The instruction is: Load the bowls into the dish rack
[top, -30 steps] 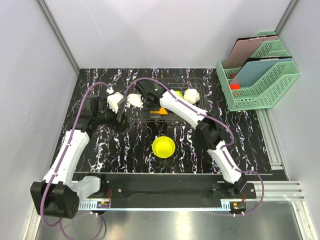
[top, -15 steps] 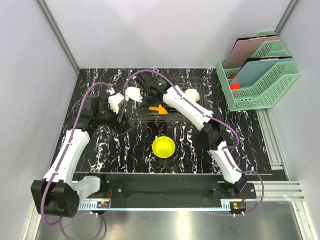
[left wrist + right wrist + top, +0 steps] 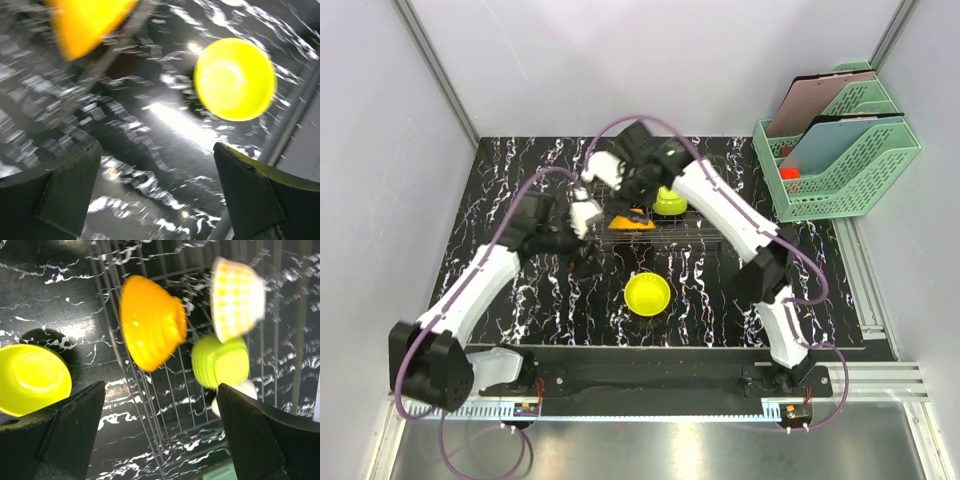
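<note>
The wire dish rack (image 3: 150, 415) holds an orange bowl (image 3: 150, 322) on its side, a cream checked bowl (image 3: 235, 297), a lime green bowl (image 3: 220, 362) turned upside down, and a white bowl (image 3: 235, 395) half hidden by my finger. From above I see the orange bowl (image 3: 630, 221) and the lime green bowl (image 3: 668, 200) in the rack (image 3: 695, 225). A yellow bowl (image 3: 647, 293) sits upright on the table in front of the rack, also in the left wrist view (image 3: 235, 79). My right gripper (image 3: 632, 188) hangs open above the rack's left end. My left gripper (image 3: 592, 250) is open and empty, left of the yellow bowl.
Green mesh file trays (image 3: 840, 150) stand at the back right, on the black marbled table (image 3: 520, 290). The right arm (image 3: 730, 215) arches over the rack's right half. Grey walls close in the left, back and right sides.
My right gripper has risen and drawn back from the orange bowl, which stays in the rack. My left arm has swung right, toward the yellow bowl.
</note>
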Controlling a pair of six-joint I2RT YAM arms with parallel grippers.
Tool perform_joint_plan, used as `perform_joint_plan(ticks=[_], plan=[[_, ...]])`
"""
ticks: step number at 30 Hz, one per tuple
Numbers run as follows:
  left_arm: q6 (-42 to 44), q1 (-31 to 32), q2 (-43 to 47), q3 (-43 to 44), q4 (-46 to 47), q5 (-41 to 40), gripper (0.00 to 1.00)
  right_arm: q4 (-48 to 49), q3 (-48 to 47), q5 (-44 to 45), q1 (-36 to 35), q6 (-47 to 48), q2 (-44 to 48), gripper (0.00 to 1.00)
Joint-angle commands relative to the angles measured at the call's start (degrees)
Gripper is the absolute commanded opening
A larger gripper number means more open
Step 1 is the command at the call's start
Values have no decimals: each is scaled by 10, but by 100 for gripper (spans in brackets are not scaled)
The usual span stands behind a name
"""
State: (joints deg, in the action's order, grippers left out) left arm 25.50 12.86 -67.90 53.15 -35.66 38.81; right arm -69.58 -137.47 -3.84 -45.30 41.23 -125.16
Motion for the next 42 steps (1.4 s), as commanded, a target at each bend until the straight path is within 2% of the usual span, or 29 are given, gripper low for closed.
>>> perform_joint_plan(ticks=[1, 3, 7, 9, 10, 13, 21, 23, 24, 25, 27, 30, 32, 33, 34, 37, 38, 42], plan=[[13, 107, -58, 31, 6, -28, 99, -12, -15, -83, 76, -60, 112, 100], [3, 145, -85, 41, 10, -45, 99, -15, -4, -110, 124, -75, 144, 100], [-15, 169, -167, 67, 23, -66, 99, -6, 83, -188, 188, -95, 203, 100], [-16, 180, -200, 74, 30, -71, 99, 21, 136, -192, 198, -99, 252, 100], [-17, 184, -209, 76, 32, -74, 99, 36, 202, -188, 199, -101, 271, 100], [-26, 195, -238, 85, 50, -85, 99, 93, 306, -184, 199, -99, 339, 100], [-31, 207, -300, 122, 68, -89, 98, 125, 406, -180, 200, -125, 412, 100], [-27, 211, -310, 123, 68, -86, 90, 136, 422, -176, 200, -129, 423, 100], [-26, 211, -318, 124, 69, -78, 73, 139, 436, -173, 200, -130, 425, 100], [-24, 212, -323, 125, 67, -74, 67, 142, 441, -172, 200, -130, 429, 100], [-25, 211, -333, 125, 66, -70, 46, 144, 448, -166, 200, -130, 433, 100], [-19, 212, -338, 123, 60, -61, 45, 143, 449, -158, 200, -129, 435, 100], [-16, 213, -338, 123, 55, -57, 42, 144, 449, -154, 200, -128, 434, 100], [-15, 213, -337, 124, 52, -53, 37, 143, 446, -154, 200, -128, 433, 100], [-13, 213, -336, 122, 47, -51, 28, 143, 445, -154, 200, -130, 432, 100], [-5, 215, -334, 122, 36, -41, 12, 143, 438, -157, 200, -135, 426, 100], [-2, 216, -331, 123, 32, -37, 0, 143, 437, -158, 200, -137, 425, 100], [20, 215, -300, 123, 2, -8, 0, 138, 439, -198, 202, -144, 421, 100]])
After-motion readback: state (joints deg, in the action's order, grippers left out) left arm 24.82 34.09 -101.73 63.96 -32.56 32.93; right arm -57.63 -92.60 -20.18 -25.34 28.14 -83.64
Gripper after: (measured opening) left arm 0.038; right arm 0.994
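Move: The yellow bowl on the table lies roughly 15 cm to the left hand's right, 5 cm back and 14 cm below. The orange bowl in the rack is about 18 cm farther out than the yellow bowl and 4 cm to its left; the lime bowl is some 24 cm beyond the yellow bowl and 6 cm to its right. From the right hand the yellow bowl lies about 15 cm back, 3 cm right and 19 cm down. Left hand drops about 12 cm and goes right, pinching the yellow bowl's far-left rim; open right hand retreats rightward. ##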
